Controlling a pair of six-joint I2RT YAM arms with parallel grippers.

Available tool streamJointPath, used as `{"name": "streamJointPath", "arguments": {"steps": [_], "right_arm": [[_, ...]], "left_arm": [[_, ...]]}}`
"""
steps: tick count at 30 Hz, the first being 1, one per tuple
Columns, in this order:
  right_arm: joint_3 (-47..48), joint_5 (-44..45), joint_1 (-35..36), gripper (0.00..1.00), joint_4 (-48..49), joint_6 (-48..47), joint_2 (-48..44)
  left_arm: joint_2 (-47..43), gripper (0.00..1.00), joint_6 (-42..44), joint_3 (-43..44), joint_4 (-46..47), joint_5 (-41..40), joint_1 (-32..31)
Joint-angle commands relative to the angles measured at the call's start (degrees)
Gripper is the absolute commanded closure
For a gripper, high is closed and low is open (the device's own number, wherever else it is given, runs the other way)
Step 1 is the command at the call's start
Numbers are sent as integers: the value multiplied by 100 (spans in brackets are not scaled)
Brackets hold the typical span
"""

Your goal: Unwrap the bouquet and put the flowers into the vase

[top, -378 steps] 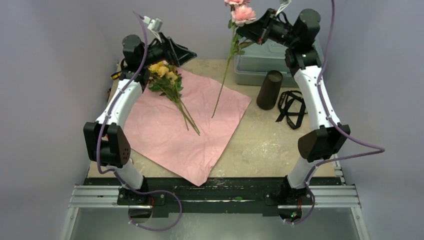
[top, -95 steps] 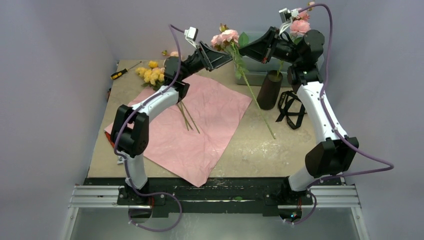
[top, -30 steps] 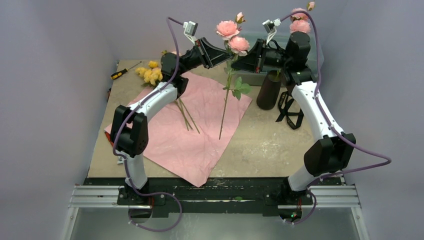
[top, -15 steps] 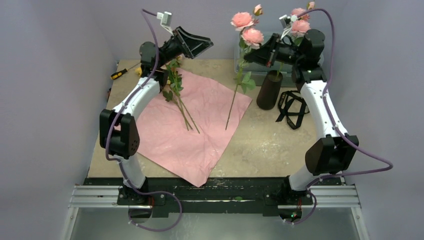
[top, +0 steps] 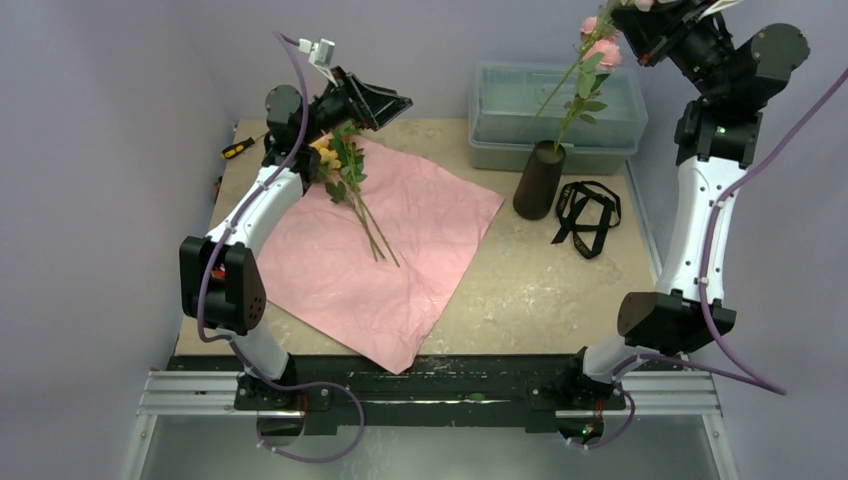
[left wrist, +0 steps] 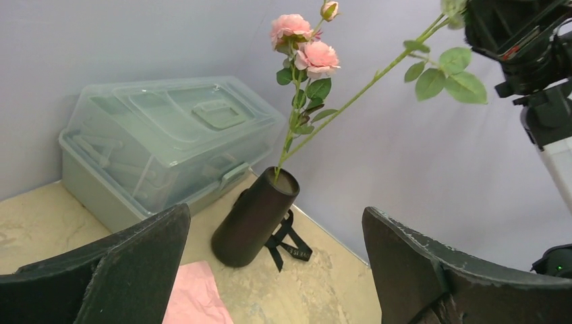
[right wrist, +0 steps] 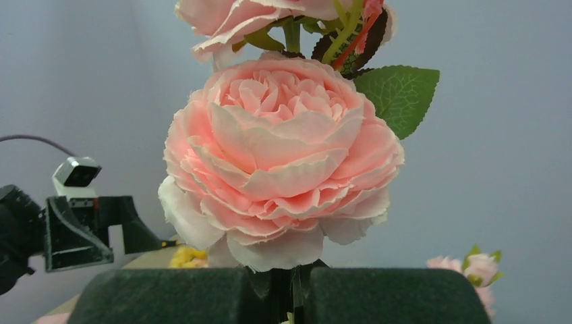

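Observation:
The dark vase [top: 539, 180] [left wrist: 256, 214] stands right of the pink paper [top: 390, 250], which lies flat and unwrapped. One peach-pink flower [top: 604, 52] [left wrist: 305, 46] stands in it. High at the top right, my right gripper [top: 645, 18] [right wrist: 293, 293] is shut on the stem of a second peach-pink flower [right wrist: 283, 155]. Its long stem [left wrist: 367, 84] slants down toward the vase mouth. Several yellow flowers [top: 335, 165] lie on the paper's far left corner. Above them my left gripper [top: 378, 100] [left wrist: 275, 214] is open and holds nothing.
A translucent lidded plastic box [top: 555, 110] [left wrist: 162, 135] sits behind the vase. The black ribbon [top: 585, 215] [left wrist: 290, 246] lies to the vase's right. A screwdriver [top: 238, 148] rests at the far left edge. Purple walls close in at back and sides.
My left gripper let go of the pink flower and drew back left over the yellow ones. My right gripper carried that flower up and right, bringing its stem end to the vase.

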Motion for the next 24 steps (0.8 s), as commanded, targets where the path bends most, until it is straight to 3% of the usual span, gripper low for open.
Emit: {"name": "streamJointPath", "arguments": {"steps": [1,14,24], "right_arm": [[682,459,-119,100,-255,-616,69],[866,626,-238,100,-1500,-1249,324],[285,669,-230,100,-1461,-1229,421]], "left_arm": [[-223,0,253,-20,-107,-48,7],[-217,0,350,-67,-294,23,23],[-180,0,462,-110,-516,9,76]]}}
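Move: The vase for the held rose stands some 10 cm ahead of the right hand, about 7 cm to its left and 47 cm below. From that hand the ribbon lies about 6 cm ahead, 8 cm right and 58 cm down; the clear box, roughly 35 cm ahead, level sideways and 50 cm down. From the left hand the vase is some 6 cm ahead, 36 cm right and 30 cm down. The rose, its stem still pinched in the right hand's shut fingers, is first raised some 3.5 cm while easing left, then carried forward and down about 9 cm towards the vase, its lower end brought to the mouth. The wrist turns about 10 degrees clockwise, tips up slightly, then down. The empty left hand sinks about 2 cm, staying open. ##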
